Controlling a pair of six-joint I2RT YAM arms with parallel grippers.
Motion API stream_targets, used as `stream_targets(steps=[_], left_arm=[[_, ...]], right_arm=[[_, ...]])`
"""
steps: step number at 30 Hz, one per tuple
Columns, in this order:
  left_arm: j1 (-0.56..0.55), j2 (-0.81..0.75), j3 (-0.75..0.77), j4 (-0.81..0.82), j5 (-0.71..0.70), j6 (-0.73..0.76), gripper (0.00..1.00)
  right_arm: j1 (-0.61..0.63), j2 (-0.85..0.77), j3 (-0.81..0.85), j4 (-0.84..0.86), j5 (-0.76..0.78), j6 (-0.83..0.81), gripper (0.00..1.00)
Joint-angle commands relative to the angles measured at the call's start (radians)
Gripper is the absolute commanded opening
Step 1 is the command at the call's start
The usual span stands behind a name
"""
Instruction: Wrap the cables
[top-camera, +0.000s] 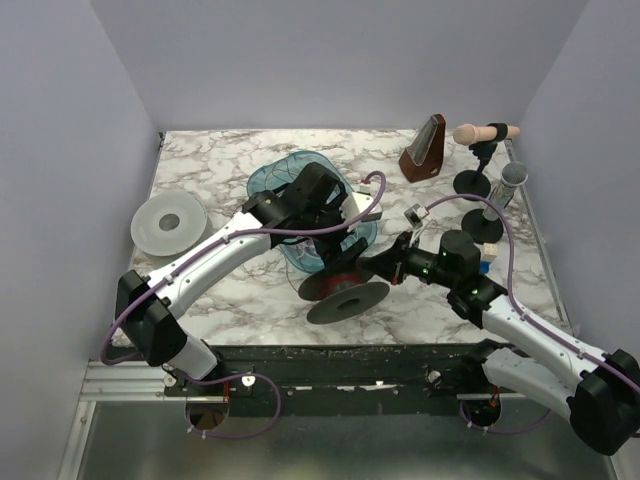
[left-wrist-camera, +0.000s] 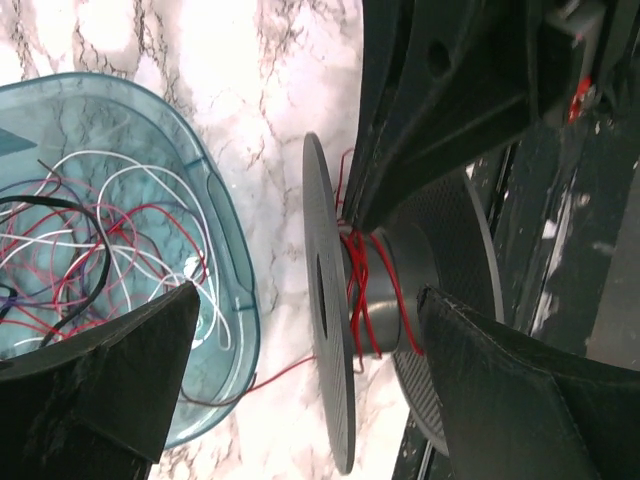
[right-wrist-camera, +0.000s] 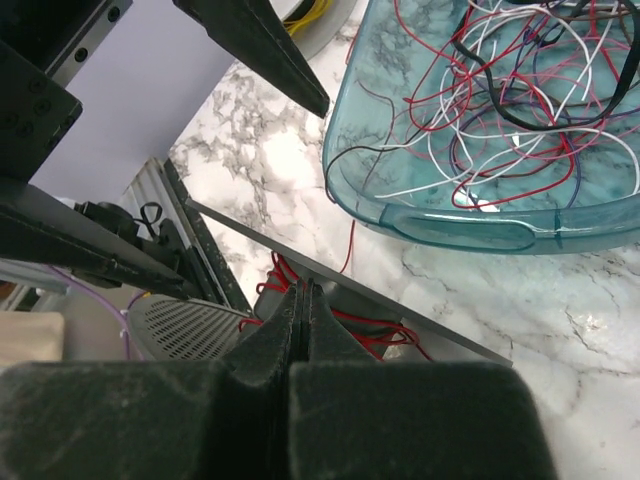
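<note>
The cables (left-wrist-camera: 90, 230) lie as a tangle of thin red, white and black loops in a teal bowl (left-wrist-camera: 235, 290) (top-camera: 300, 190). One red strand runs from the bowl to a grey spool (left-wrist-camera: 325, 330) (top-camera: 345, 295) lying on its side, where red wire (left-wrist-camera: 362, 290) is wound round the hub. My left gripper (left-wrist-camera: 310, 292) (top-camera: 345, 215) hangs open above the spool and bowl edge, holding nothing. My right gripper (right-wrist-camera: 303, 290) (top-camera: 375, 268) is shut, its tips pressed against the hub beside the red turns (right-wrist-camera: 380, 340); red wire is pinched between its jaws.
A white disc-shaped reel (top-camera: 168, 222) sits at the left of the marble table. A brown metronome (top-camera: 425, 148), a microphone on a black stand (top-camera: 480, 135) and a silver microphone (top-camera: 508, 185) stand at the back right. Purple arm cables loop nearby.
</note>
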Motion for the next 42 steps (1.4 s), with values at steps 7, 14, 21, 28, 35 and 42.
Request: stream_targets(steps=[7, 14, 21, 28, 35, 42], left_arm=[[-0.045, 0.005, -0.112, 0.162, -0.082, -0.276, 0.84], [-0.048, -0.024, -0.191, 0.179, -0.175, -0.319, 0.72], [-0.054, -0.035, -0.251, 0.202, -0.161, -0.339, 0.56], [-0.054, -0.044, -0.264, 0.199, -0.137, -0.342, 0.06], [-0.057, -0.069, -0.304, 0.182, -0.138, -0.345, 0.0], [-0.055, -0.072, -0.225, 0.13, -0.223, -0.35, 0.0]], right_arm=[[0.051, 0.036, 0.008, 0.045, 0.137, 0.168, 0.01], [0.077, 0.033, -0.026, 0.074, 0.203, 0.293, 0.01], [0.111, 0.071, 0.017, 0.022, 0.234, 0.28, 0.01], [0.117, 0.082, 0.003, 0.022, 0.269, 0.297, 0.01], [0.117, 0.094, 0.023, 0.013, 0.269, 0.28, 0.01], [0.115, 0.095, 0.104, -0.113, 0.264, 0.183, 0.46]])
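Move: Behind and below the wide-open left hand stands the dark spool, its middle about 6 cm back, 1 cm right and 12 cm down. The red cable on its hub lies some 4 cm back, 3 cm right and 9 cm down. The bin of cables is about 10 cm ahead, 8 cm left and 19 cm down. From the shut right hand, the spool's middle is roughly 5 cm back, 4 cm left and 9 cm down. Sinking about 6 cm after a brief swing right and back, the left hand turns some 15 degrees counter-clockwise, then shuts, pinching the rim of the spool's bin-side flange. The right fingertips stay shut between the flanges, tipping down about 15 degrees and easing roughly 2 cm left and slightly down, then part partway beside the red-wrapped hub. ##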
